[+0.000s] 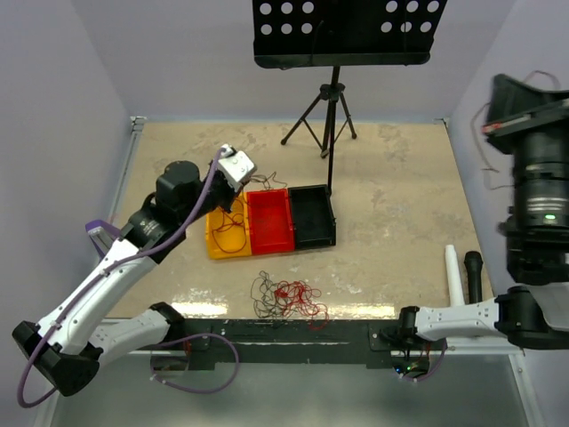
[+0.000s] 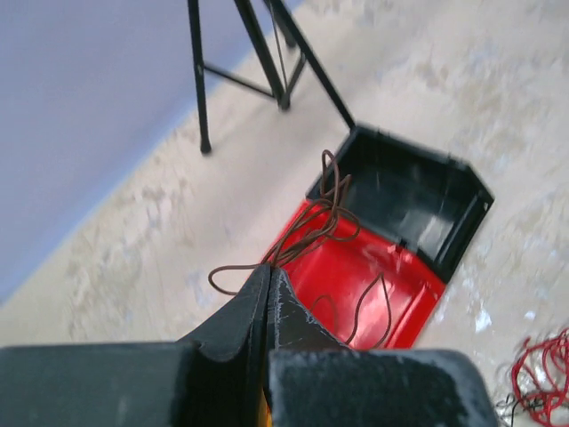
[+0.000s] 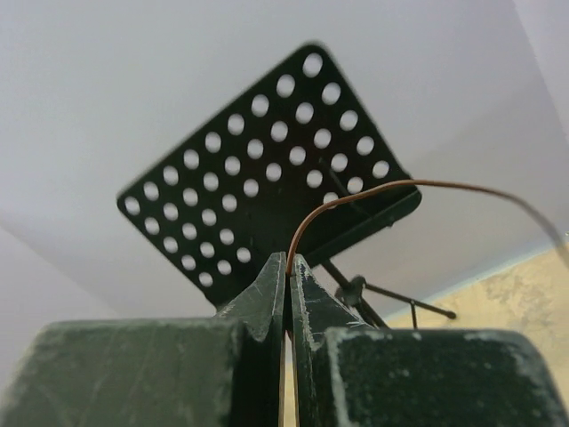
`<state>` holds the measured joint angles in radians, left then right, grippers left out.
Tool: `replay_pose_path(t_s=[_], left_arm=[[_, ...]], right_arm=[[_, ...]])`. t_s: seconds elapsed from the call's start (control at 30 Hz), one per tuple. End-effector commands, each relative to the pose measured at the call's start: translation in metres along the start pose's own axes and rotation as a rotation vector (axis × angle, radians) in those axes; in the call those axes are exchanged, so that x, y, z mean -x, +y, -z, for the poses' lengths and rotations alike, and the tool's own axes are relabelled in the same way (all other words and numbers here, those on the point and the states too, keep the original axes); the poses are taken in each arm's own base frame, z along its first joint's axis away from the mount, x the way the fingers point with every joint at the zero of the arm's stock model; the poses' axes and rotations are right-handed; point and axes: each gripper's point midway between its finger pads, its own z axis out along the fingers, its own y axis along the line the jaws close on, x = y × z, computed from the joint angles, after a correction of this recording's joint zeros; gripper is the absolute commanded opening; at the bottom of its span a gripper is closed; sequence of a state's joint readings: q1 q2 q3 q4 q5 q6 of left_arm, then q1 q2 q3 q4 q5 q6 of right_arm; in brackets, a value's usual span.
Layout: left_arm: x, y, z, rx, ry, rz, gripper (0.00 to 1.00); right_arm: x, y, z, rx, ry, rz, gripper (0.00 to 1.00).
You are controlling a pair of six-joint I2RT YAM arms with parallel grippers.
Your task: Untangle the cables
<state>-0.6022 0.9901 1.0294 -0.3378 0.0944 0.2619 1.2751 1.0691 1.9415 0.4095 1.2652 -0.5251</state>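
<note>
The cables form a loose red and dark tangle (image 1: 289,298) on the table near the front edge; its red strands (image 2: 542,374) show at the lower right of the left wrist view. My left gripper (image 2: 268,269) hangs over the trays, shut on a thin brown cable (image 2: 324,218) whose loops trail across the red tray (image 2: 391,267). My right gripper (image 3: 289,260) is raised high and points up at the music stand. It is shut on another brown cable (image 3: 373,191), which arcs off to the right.
Three small trays sit side by side mid-table: yellow (image 1: 216,245), red (image 1: 269,233), black (image 1: 313,229). A black music stand (image 1: 342,31) on a tripod (image 1: 324,116) stands behind them. The right arm (image 1: 533,178) looms large at the right edge. A white and a black tube (image 1: 462,271) lie below it.
</note>
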Motion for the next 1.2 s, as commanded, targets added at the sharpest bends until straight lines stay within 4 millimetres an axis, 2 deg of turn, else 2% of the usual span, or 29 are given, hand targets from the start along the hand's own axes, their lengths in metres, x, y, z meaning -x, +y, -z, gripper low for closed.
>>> replay_pose_path(t_s=[0.0,0.03,0.23,0.5,0.77,0.87,1.0,1.17], left_arm=[[0.067,0.005,0.022,-0.039,-0.141,-0.007,0.00],[0.079,0.007,0.028,-0.037,-0.165,-0.011,0.00],[0.113,0.015,0.048,-0.018,-0.243,-0.050,0.00],[0.147,0.034,0.075,0.064,-0.319,-0.090,0.00],[0.155,0.065,0.094,0.253,-0.365,-0.053,0.00],[0.160,0.075,0.103,0.316,-0.398,-0.030,0.00],[0.165,0.098,0.119,0.455,-0.437,0.043,0.00],[0.166,0.117,0.141,0.588,-0.487,0.110,0.00]], right_arm=[[-0.072,0.043,0.004,0.079,0.076,0.119,0.00],[-0.080,0.050,0.004,0.094,0.082,0.103,0.00],[-0.126,0.081,0.006,0.160,0.109,0.148,0.00],[-0.184,0.110,0.004,0.225,0.152,0.191,0.00],[-0.218,0.120,-0.002,0.266,0.176,0.213,0.00],[-0.225,0.119,-0.006,0.265,0.179,0.219,0.00],[-0.231,0.115,-0.012,0.266,0.180,0.236,0.00],[-0.251,0.110,-0.016,0.265,0.203,0.218,0.00]])
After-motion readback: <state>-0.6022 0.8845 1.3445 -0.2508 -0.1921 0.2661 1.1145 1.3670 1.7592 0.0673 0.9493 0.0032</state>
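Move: Held over the bins, the left hand's brown cable bundle has the yellow bin about 6 cm to that hand's left and 3 cm ahead, roughly 26 cm below; the red bin sits about 4 cm to its right and 3 cm ahead. From the right hand, high up with its own length of brown cable, the black bin lies some 24 cm left, 12 cm ahead and 63 cm below, with the red bin about 10 cm farther left of it. Sweeping its cable back leftward towards the space above the black bin, the right hand travels about 23 cm left while sinking 10 cm and reaching 9 cm forward, its left side rolling down. The left hand lifts its bundle about 20 cm off the bins, quickly at first, then also drifts left as its fingers tip up and swing counter-clockwise. Both grippers stay shut on their cables. ##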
